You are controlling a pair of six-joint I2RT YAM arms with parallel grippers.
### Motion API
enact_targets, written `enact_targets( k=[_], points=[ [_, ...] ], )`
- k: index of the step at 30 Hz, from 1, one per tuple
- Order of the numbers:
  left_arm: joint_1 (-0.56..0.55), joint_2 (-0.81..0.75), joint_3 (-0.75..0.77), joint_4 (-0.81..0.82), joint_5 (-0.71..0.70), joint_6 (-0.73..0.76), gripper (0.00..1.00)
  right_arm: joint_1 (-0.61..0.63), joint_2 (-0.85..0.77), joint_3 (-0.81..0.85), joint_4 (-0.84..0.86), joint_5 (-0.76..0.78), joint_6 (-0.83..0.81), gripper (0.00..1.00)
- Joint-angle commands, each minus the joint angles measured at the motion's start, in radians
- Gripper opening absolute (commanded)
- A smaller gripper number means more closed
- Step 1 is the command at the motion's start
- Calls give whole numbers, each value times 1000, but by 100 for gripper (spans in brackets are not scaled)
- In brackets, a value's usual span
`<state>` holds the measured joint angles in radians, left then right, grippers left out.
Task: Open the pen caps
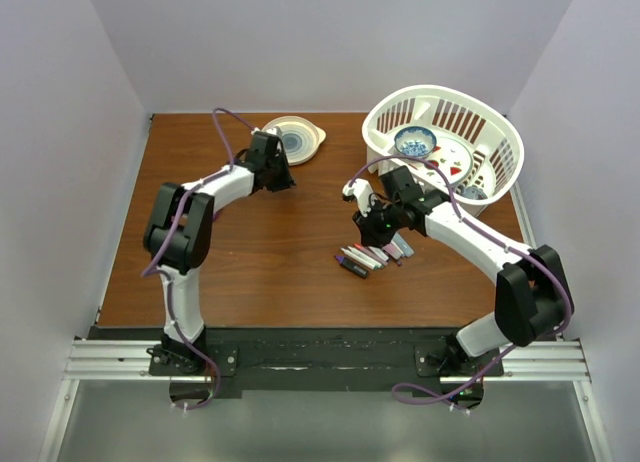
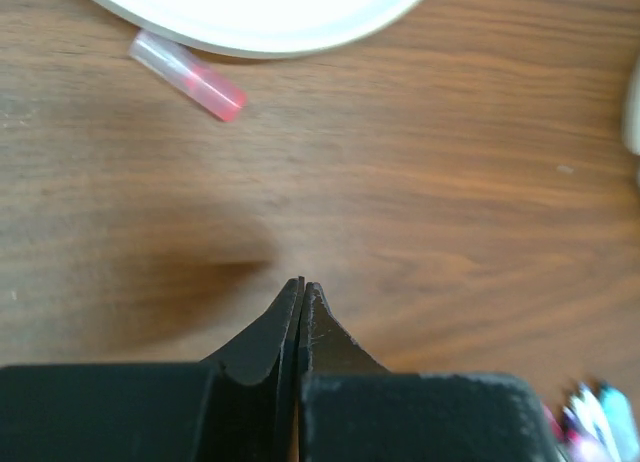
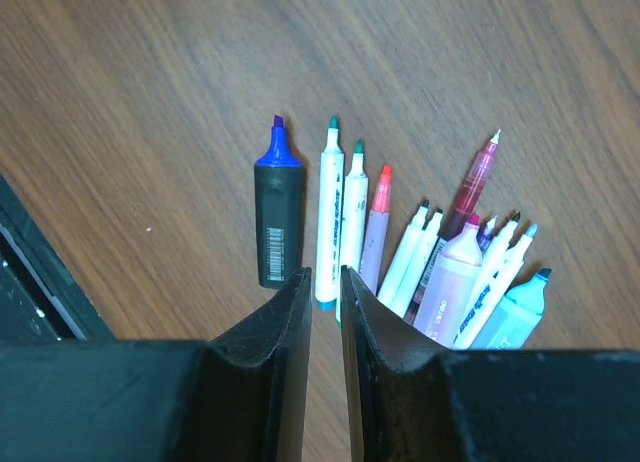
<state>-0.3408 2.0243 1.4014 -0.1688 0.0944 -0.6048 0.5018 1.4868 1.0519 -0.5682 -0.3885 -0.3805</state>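
One pen cap, clear with a pink end, lies on the wood just beside the rim of a white dish. My left gripper hovers short of it, shut on nothing. Several uncapped pens lie side by side, tips bare, among them a black highlighter with a blue tip. My right gripper hangs over their back ends. Its jaws stand a narrow gap apart with nothing between them. No other pen caps show.
A white slatted basket stands at the back right and holds a blue-patterned bowl and other dishes. The pale dish sits at the back centre. The table's wooden top ends at white walls.
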Motion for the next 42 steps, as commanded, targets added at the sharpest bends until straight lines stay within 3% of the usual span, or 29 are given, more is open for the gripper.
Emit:
enact_targets(
  k=[1, 11, 25, 34, 42],
  points=[
    [6, 83, 123, -67, -59, 7, 0, -5, -46, 33, -1, -35, -18, 21],
    [6, 230, 266, -51, -124, -101, 0, -5, -54, 33, -2, -52, -14, 21],
    [28, 382, 561, -172, -242, -130, 0, -8, -51, 34, -9, -66, -15, 21],
    [59, 381, 541, -186, -257, -125, 0, -12, -43, 34, -12, -70, -17, 21],
    [86, 229, 300, -95, -251, -119, 0, -14, -42, 34, -10, -75, -17, 21]
  ],
)
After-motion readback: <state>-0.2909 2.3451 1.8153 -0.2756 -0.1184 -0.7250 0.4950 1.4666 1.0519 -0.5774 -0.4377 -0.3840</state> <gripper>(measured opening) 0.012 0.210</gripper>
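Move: The loose pink cap lies some 8 cm ahead of the left hand and 3 cm to its left, about 3 cm below the fingertips. Tucked just beyond the cap is the plate, its middle about 18 cm ahead of the hand and 1 cm left; the cap pile sits roughly 18 cm to the hand's left and level with it. From the right hand the pink cap is about 26 cm ahead, 21 cm left and 8 cm lower. With its fingers already shut, the left hand first sinks about 3 cm close to the table, then goes forward, low and level, to about 10 cm in all, passing just right of the pink cap and pushing its fingertips against the plate's near rim to move the plate off the cap. At the end of the reach it edges some 3 cm left along the rim and begins to ease back, the wrist having turned about 15 degrees counter-clockwise, fingers still closed beside the cap. ##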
